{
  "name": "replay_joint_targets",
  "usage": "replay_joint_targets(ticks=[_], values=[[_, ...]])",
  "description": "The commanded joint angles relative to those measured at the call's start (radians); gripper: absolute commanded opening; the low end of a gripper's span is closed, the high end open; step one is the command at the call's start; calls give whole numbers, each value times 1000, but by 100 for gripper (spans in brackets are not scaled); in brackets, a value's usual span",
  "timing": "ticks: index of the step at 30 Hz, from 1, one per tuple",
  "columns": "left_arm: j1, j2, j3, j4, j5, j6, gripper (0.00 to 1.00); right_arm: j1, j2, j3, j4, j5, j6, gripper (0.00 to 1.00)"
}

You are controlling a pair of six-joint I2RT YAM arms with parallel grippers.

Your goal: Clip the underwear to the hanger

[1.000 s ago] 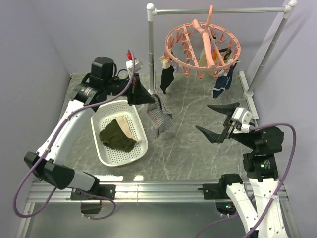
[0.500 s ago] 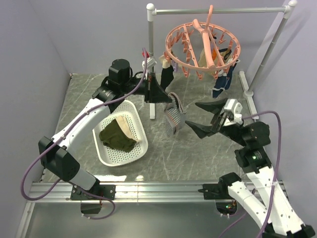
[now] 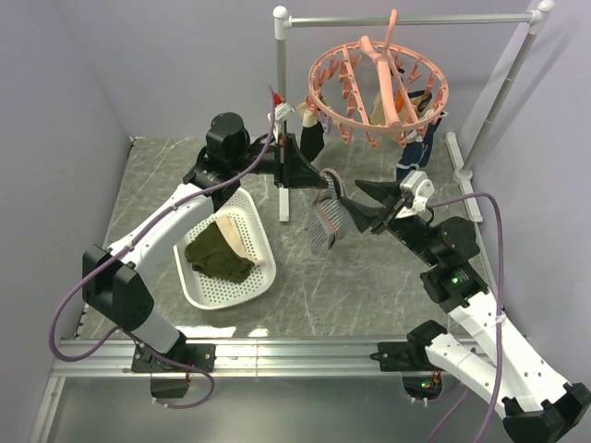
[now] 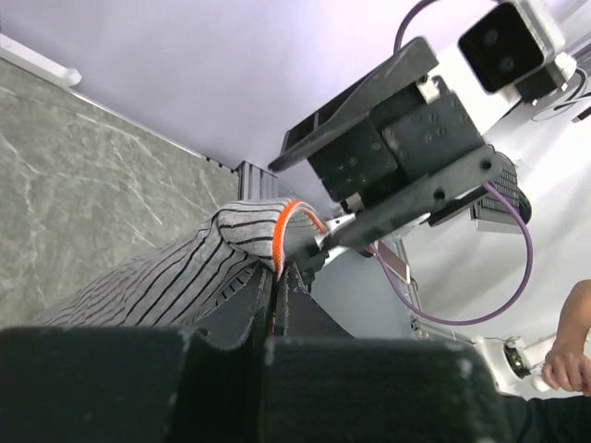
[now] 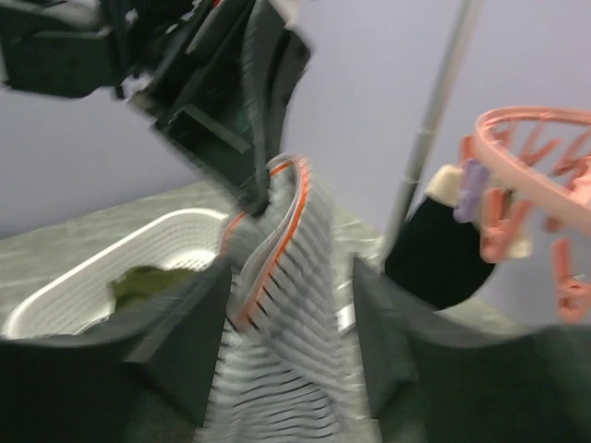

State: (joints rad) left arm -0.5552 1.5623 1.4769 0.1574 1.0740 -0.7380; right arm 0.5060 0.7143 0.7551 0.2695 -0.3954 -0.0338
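Note:
The grey-and-white striped underwear [image 3: 323,220] hangs in the air over the middle of the table, its orange-edged waistband pinched at the top by my left gripper [image 3: 317,177], which is shut on it [image 4: 277,275]. My right gripper [image 3: 353,201] is open, with one finger inside the underwear's waistband opening and the other outside it; its view is blurred. The salmon-pink hanger [image 3: 379,85] hangs from the rail above and behind, to the right of the underwear [image 4: 166,281].
A white basket [image 3: 263,277] at the left holds an olive-green garment [image 3: 218,251]. The grey rail stand's post [image 3: 280,101] rises just behind my left gripper. Dark garments [image 3: 311,140] [image 3: 417,152] hang from the hanger's pegs.
My left arm has carried the underwear right, away from the basket toward the hanger. My right gripper has swung left up to the cloth, and its jaws have narrowed around one side of the waistband.

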Motion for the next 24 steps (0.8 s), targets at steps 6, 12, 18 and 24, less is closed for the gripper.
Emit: replay_joint_targets(ticks=[6, 12, 18, 24], values=[[-6, -36, -32, 134, 63, -104, 0, 6, 48, 39, 48, 90, -44, 23], [-8, -33, -23, 123, 79, -103, 0, 8, 50, 70, -27, 35, -64, 30], [-8, -19, -36, 217, 99, -178, 0, 8, 44, 55, -64, 26, -86, 43], [-8, -4, -15, 85, 104, -81, 0, 6, 33, 84, -73, 44, -89, 0]])
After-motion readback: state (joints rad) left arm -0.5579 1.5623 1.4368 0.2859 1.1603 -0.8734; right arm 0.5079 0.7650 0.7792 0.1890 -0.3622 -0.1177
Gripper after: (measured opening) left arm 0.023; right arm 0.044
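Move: The striped underwear hangs from the left fingers. The free part of its waistband lies between the right hand's open fingers, about 2 cm ahead, 1 cm left and 1 cm below the right hand point. The hanger's middle is roughly 20 cm ahead of the right hand, 5 cm right and slightly higher; the black garment clipped there hangs about 13 cm ahead and 8 cm left, near hand height. From the left hand, that free band lies some 4 cm right, 1 cm back and 2 cm lower. The right fingers end up pinching the underwear's waistband beside the left hand's grip: the hand slips about 2 cm forward onto the band while closing, reopens partway as it sinks some 2 cm, then shuts fully. The left fingers keep their hold and ease back nearly 2 cm towards the robot. ##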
